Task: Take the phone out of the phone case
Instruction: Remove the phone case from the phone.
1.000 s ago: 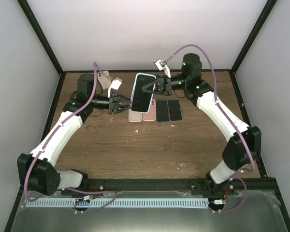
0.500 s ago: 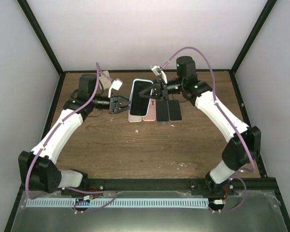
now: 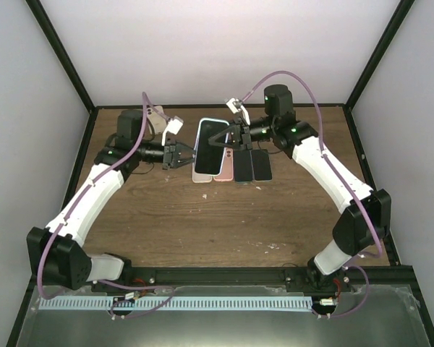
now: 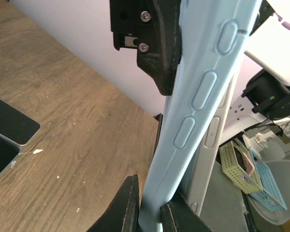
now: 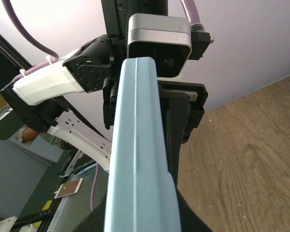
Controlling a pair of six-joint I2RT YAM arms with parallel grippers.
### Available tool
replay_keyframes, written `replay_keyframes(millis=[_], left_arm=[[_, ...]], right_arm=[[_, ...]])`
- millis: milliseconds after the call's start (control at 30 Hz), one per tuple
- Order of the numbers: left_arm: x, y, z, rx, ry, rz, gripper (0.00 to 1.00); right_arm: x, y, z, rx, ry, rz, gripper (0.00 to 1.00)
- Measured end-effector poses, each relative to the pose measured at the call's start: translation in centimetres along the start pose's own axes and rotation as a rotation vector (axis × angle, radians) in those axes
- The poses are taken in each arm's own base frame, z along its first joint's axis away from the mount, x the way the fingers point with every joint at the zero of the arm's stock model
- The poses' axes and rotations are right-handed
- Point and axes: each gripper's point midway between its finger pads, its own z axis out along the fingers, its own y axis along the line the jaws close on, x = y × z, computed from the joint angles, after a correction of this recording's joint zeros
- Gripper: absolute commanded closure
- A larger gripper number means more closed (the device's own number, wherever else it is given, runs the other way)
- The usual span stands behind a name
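Note:
A phone in a light blue phone case (image 3: 210,144) hangs above the back of the table, dark screen up, held between both arms. My left gripper (image 3: 191,155) is shut on the case's left rim. In the left wrist view the blue case (image 4: 203,96) runs up from between my left gripper's (image 4: 150,195) fingers, and a grey edge with buttons (image 4: 213,133), seemingly the phone's side, shows just right of it. My right gripper (image 3: 232,137) is shut on the case's opposite side. In the right wrist view the case (image 5: 137,145) fills the middle, gripped low down by my right gripper (image 5: 141,212).
Under the held phone lie a pale pink case (image 3: 200,174), a pink one (image 3: 223,173) and two dark phones (image 3: 244,166) (image 3: 261,165) in a row. A beige object (image 3: 156,118) rests at the back left. Dark frame posts border the table.
The right arm has slightly lowered the cased phone toward the left gripper. The left gripper has closed on the case's rim in the last half second.

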Motion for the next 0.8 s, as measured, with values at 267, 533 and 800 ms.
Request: replay_keyframes(millis=[267,533,800], left_arm=[[0.0,-1.8,0.2,0.041,-0.009,0.057,1.0],[0.1,-1.6,0.4,0.037,-0.011,0.083,1.0],[0.8,-0.8,0.5,-0.001,0.002,0.088,1.0]], right_arm=[[-0.5,1.3,0.5,-0.089,0.032,0.019,0.64],[-0.6,1.2,-0.1,-0.103,0.038,0.054,0.63],[-1.7,0.4,-2.0,-0.064,0.007,0.055,0.74]])
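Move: The phone, partly out of its light blue case, is held screen-up between the hands. Its middle lies about 4 cm right of the left hand, 2 ahead and 1 above, and some 2 cm back, 1 left and 1 below the right hand. From the left hand, the beige case lies about 16 cm ahead, 1 left and 33 below; from the right hand, the pink case is 16 ahead, 2 right, the nearest black phone 16 ahead, 10 right, both about 37 below. The blue case stays pinched at its left edge by the left fingers, which draw it back about 1 cm with a slight wrist tilt, rising a little and sinking again. The right fingers let go and open to about a third, easing back and up 1 cm, then the hand shifts some 2 cm forward and right, away from the left hand, fingers still astride the right edge. ##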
